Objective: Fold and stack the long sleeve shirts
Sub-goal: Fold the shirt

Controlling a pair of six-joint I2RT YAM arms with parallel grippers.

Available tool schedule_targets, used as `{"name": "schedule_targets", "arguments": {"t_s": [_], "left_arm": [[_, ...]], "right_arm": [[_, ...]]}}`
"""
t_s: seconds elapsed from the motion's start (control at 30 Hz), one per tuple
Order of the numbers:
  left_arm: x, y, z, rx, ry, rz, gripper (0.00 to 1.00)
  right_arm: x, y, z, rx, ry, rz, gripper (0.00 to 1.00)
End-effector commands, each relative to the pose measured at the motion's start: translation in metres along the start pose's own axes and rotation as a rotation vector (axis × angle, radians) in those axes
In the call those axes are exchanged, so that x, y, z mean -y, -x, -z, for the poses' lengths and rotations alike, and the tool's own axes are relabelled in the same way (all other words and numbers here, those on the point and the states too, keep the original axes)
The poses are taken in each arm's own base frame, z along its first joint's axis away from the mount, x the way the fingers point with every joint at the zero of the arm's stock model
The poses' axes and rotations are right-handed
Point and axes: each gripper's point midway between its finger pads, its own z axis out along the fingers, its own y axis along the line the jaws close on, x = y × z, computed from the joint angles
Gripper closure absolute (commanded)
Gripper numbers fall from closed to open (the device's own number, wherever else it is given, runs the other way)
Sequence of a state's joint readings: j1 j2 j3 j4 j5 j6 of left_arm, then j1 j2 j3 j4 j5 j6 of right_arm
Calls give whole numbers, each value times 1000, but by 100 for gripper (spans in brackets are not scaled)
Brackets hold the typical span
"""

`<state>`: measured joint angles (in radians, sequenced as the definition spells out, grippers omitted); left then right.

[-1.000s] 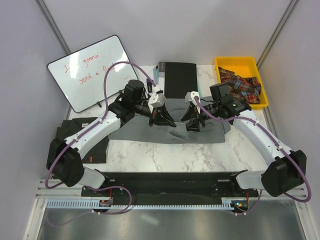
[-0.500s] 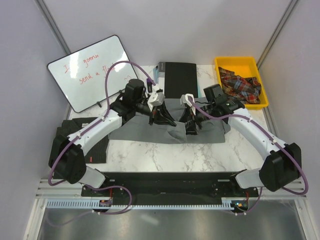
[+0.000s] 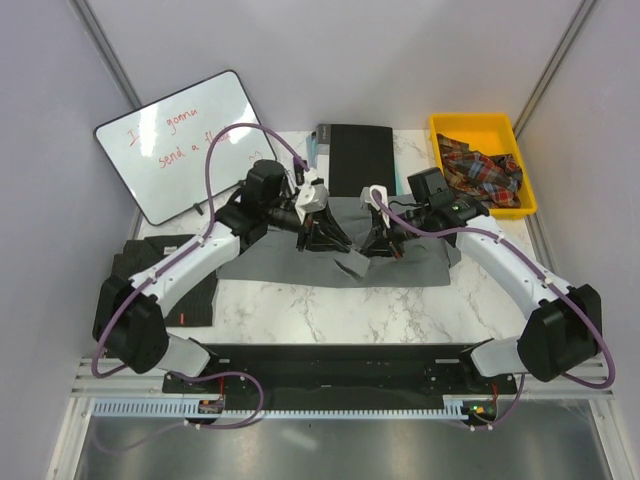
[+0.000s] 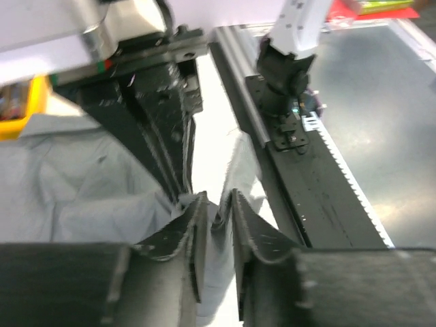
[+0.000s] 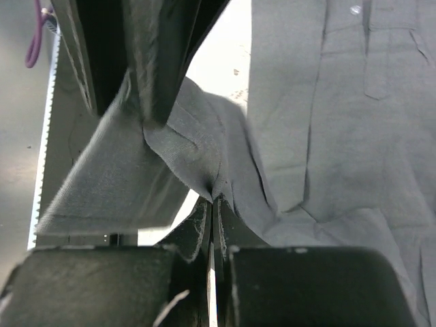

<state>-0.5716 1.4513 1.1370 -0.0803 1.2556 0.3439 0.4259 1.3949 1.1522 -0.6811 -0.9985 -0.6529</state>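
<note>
The plain grey long sleeve shirt (image 3: 420, 262) lies spread across the middle of the table. One flap (image 3: 355, 265) is raised between the two grippers. My right gripper (image 3: 375, 245) (image 5: 214, 201) is shut on a pinch of that grey cloth (image 5: 197, 157). My left gripper (image 3: 330, 238) (image 4: 216, 197) stands close beside it, jaws slightly apart, a fold of the grey shirt (image 4: 82, 191) still lying in the narrow gap. The left gripper's fingers (image 5: 157, 61) show in the right wrist view just above the pinch. The dark striped long sleeve shirt (image 3: 160, 275) lies folded at the left edge.
A black book (image 3: 360, 160) lies just behind the grey shirt. A whiteboard (image 3: 185, 140) leans at the back left. A yellow bin (image 3: 470, 122) at the back right holds plaid cloth (image 3: 485, 170). The arms' black base rail (image 3: 340, 365) runs along the near edge.
My right gripper moved in towards the left one and closed on the raised flap. The left jaws, shut before, have parted a little. The flap sits lower and flatter.
</note>
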Motion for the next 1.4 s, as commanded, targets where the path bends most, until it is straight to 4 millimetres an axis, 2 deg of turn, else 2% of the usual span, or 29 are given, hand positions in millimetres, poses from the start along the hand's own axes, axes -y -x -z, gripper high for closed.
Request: {"name": "schedule_targets", "arguments": {"t_s": [0.0,0.07,0.1,0.17,0.2,0.23,0.3,0.37,0.4,0.47,0.5,0.53,0.57,0.63,0.67,0.77,0.87,0.9,0.93,1.0,1.03,1.13,1.17,1.2,1.23,1.27,1.3,1.33,1.37], "left_arm": [[5,13,24,-13,138,22,70],[8,10,32,-18,182,38,71],[9,-2,36,-33,212,67,68],[13,-6,46,-51,276,57,62],[14,-18,51,-62,311,92,49],[13,-17,58,-64,386,122,45],[14,-28,64,-68,461,205,43],[8,-36,75,-52,608,367,40],[6,-45,79,-51,668,450,40],[10,-55,77,-20,705,651,37],[15,-65,74,-10,697,729,36],[20,-65,69,40,684,840,34],[26,-77,67,53,681,892,26],[26,-76,64,102,670,910,21],[26,-85,63,96,667,924,19],[21,-81,59,146,626,889,14],[12,-78,48,167,545,915,13],[9,-86,44,156,523,962,13],[3,-81,43,175,511,930,12],[-3,-84,40,190,501,919,11],[-6,-75,39,218,474,849,11],[8,-79,34,187,383,751,10],[11,-82,36,166,391,746,11],[11,-87,39,128,408,652,11],[21,-88,42,83,424,632,11],[18,-94,47,26,459,490,10],[5,-99,60,-12,588,435,9],[5,-95,64,-32,623,349,8],[-9,-103,81,-90,756,264,6]], "right_arm": [[3,8,15,8,-72,26,100],[4,11,17,13,-84,11,100],[6,13,17,18,-93,13,100],[15,10,18,7,-144,-18,100],[22,12,17,19,-181,-75,100],[27,11,18,12,-206,-105,100],[34,10,15,18,-229,-185,100],[38,5,13,35,-269,-259,100],[41,11,13,69,-285,-277,100],[38,14,15,110,-306,-290,100],[39,24,17,148,-307,-258,100],[34,30,18,172,-300,-262,100],[32,36,19,188,-292,-248,100],[26,46,23,214,-268,-210,100],[23,49,24,220,-260,-184,100],[15,53,25,228,-228,-132,100],[10,52,26,224,-212,-107,100],[9,52,26,223,-211,-99,100],[8,52,26,223,-209,-91,100],[7,50,26,217,-203,-87,100],[7,51,26,216,-203,-87,100],[15,49,25,202,-225,-103,100],[17,49,25,200,-227,-109,100],[19,48,24,197,-226,-121,100],[16,48,22,200,-203,-125,100],[17,48,21,200,-191,-135,100],[16,48,20,202,-184,-162,100],[19,49,21,206,-189,-173,100],[19,50,21,208,-183,-188,100]]}}
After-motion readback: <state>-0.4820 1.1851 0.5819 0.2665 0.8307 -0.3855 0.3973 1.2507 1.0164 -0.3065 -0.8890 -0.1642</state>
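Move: The sleeve end is shut in my right fingers and hangs just back of them, 2 cm to their left. From my barely parted left fingers, it lies some 3 cm right, 1 cm back and 4 cm below. The shirt's body lies flat about 22 cm below my left hand, its middle roughly 9 cm ahead and 3 cm left. From my right hand, the black folder is straight ahead, some 31 cm out and 17 cm down. My left hand opens wide and comes free of the sleeve end, drawing off about 8 cm left, then sinking some 10 cm and easing slightly back right, swinging counter-clockwise and rolling as it goes. My right hand keeps its pinch, carrying the sleeve end slightly forward and then, after a small dip, up, with a small clockwise turn. ##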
